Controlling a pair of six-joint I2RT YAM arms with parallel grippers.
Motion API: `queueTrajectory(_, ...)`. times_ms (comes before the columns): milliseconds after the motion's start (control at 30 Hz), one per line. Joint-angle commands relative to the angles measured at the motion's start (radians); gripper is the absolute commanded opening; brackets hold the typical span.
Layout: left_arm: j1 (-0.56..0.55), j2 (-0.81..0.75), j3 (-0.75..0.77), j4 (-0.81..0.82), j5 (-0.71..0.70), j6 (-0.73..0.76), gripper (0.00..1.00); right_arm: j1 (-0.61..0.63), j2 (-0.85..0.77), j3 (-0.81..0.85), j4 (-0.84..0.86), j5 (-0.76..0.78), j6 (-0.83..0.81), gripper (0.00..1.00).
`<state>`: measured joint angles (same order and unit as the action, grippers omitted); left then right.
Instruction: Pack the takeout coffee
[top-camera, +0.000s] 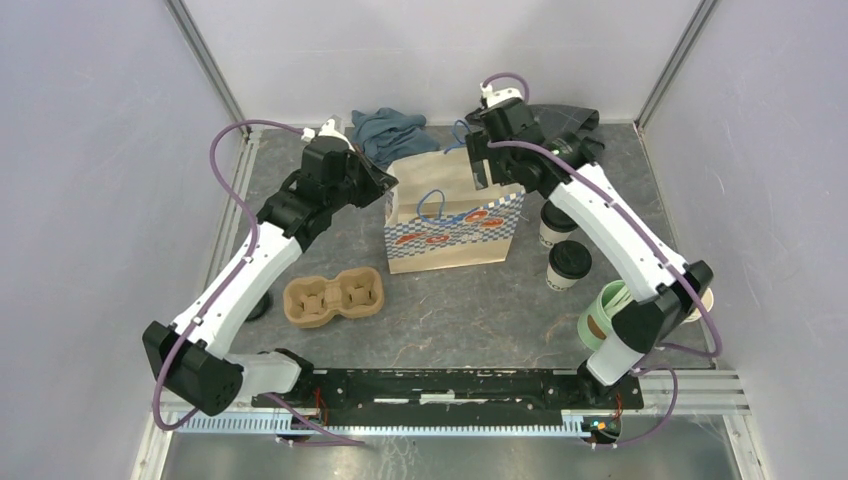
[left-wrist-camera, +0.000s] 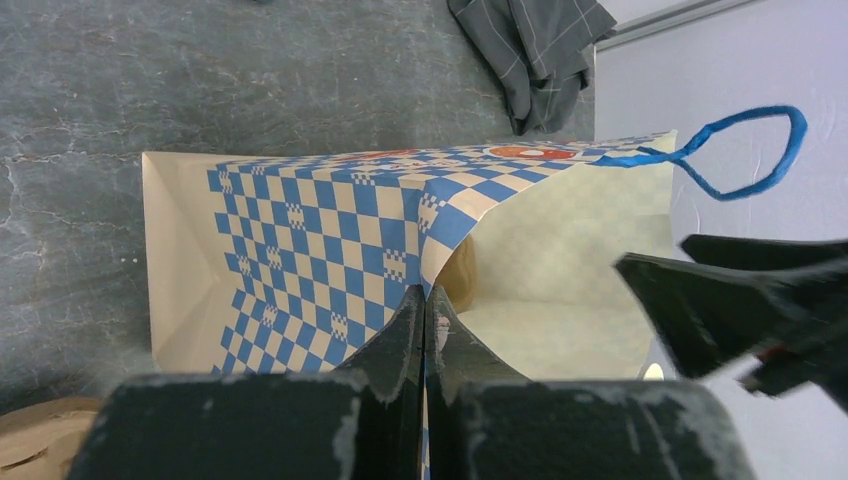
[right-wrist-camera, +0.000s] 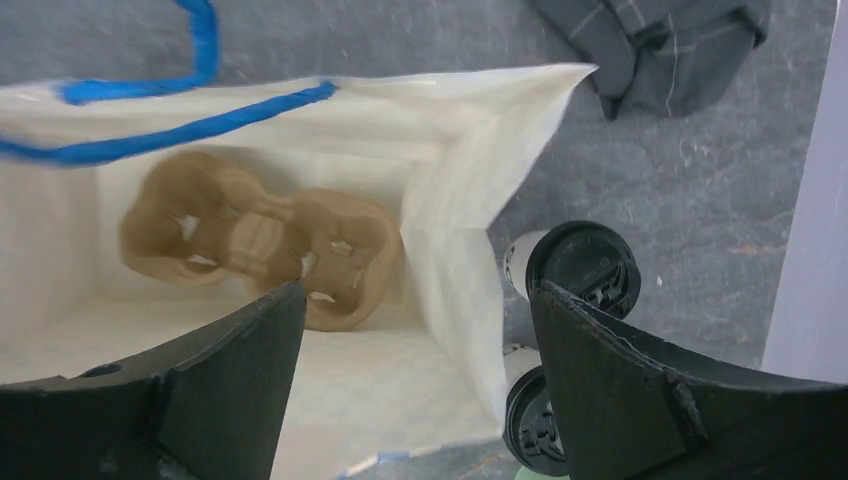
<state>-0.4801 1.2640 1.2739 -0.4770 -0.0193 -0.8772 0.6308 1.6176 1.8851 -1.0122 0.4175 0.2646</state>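
Observation:
Two takeout coffees, small white cups with black lids (top-camera: 558, 222) (top-camera: 570, 262), stand on the table right of the blue-checked paper bag (top-camera: 455, 225). In the right wrist view both coffees (right-wrist-camera: 585, 262) (right-wrist-camera: 535, 430) sit just outside the bag's right wall (right-wrist-camera: 455, 250). My right gripper (right-wrist-camera: 418, 295) hangs open over the bag's mouth, holding nothing. A brown cup carrier (right-wrist-camera: 260, 240) lies inside the bag. My left gripper (left-wrist-camera: 425, 300) is shut on the bag's left rim (left-wrist-camera: 320, 230), holding the mouth open.
A second brown cup carrier (top-camera: 333, 296) lies on the table left of the bag. A mint-green cup (top-camera: 600, 320) stands by the right arm's base. A blue cloth (top-camera: 388, 130) and a dark cloth (top-camera: 565, 120) lie behind the bag.

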Motion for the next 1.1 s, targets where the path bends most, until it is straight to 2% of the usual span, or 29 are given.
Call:
queueTrajectory(0, -0.003, 0.013, 0.046, 0.058, 0.060, 0.069, 0.02, -0.007, 0.007, -0.058, 0.011, 0.117, 0.071, 0.85)
queueTrajectory(100, -0.003, 0.015, 0.036, 0.104, 0.094, 0.125, 0.02, -0.020, 0.008, -0.125, 0.113, 0.154, 0.045, 0.77)
queueTrajectory(167, -0.002, 0.017, 0.048, 0.097, 0.096, 0.159, 0.02, -0.037, 0.039, -0.066, 0.104, 0.151, 0.021, 0.58)
queueTrajectory(300, -0.002, -0.011, 0.009, 0.175, 0.068, 0.238, 0.02, -0.044, 0.028, -0.041, 0.166, 0.146, -0.047, 0.10)
queueTrajectory(367, 0.000, -0.037, -0.028, 0.246, 0.026, 0.243, 0.02, -0.043, -0.025, -0.101, 0.279, 0.084, -0.099, 0.02)
queueTrajectory(467, 0.000, -0.069, -0.066, 0.356, -0.031, 0.260, 0.02, -0.044, -0.149, -0.301, 0.568, -0.051, -0.245, 0.00)
queueTrajectory(600, 0.000, -0.094, -0.123, 0.464, -0.045, 0.305, 0.02, -0.044, -0.255, -0.544, 0.843, -0.086, -0.350, 0.00)
queueTrajectory(733, -0.001, -0.211, -0.363, 0.709, -0.050, 0.306, 0.02, -0.045, -0.344, -0.781, 1.110, -0.174, -0.396, 0.00)
queueTrajectory(833, -0.002, -0.301, -0.544, 0.873, -0.044, 0.337, 0.02, -0.043, -0.381, -0.874, 1.190, -0.254, -0.381, 0.00)
queueTrajectory(967, -0.002, -0.383, -0.659, 0.876, -0.034, 0.368, 0.02, -0.043, -0.433, -0.999, 1.239, -0.364, -0.329, 0.00)
queueTrajectory(1067, -0.002, -0.431, -0.689, 0.858, -0.009, 0.353, 0.02, -0.042, -0.471, -1.040, 1.233, -0.398, -0.271, 0.00)
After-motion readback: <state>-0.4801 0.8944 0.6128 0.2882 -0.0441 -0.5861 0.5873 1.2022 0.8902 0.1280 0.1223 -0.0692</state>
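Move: The right hand hangs open over the paper bag, whose right rim lies about 5 cm below it, 2 cm ahead and 2 cm to its right; the brown tray inside the bag sits some 10 cm left, 2 cm back and 27 cm down. The two lidded cups stand about 14 cm to the hand's right, one nearly level and one 10 cm back, 25 cm below. The left hand already pinches the bag's left rim; the right rim is roughly 21 cm to its right, level fore and aft and about 3 cm lower. The right hand sinks about 5 cm, easing right, and shuts its fingers on the bag's right rim, then carries on forward and a little up, while the left hand keeps its pinch on the left rim and lifts a few centimetres with a slight push forward. Then both hands draw back and leftward together and sink again, their fingers tipping up by some 30 degrees to swing the bag's mouth back towards the robot, the right hand also turning counter-clockwise. ##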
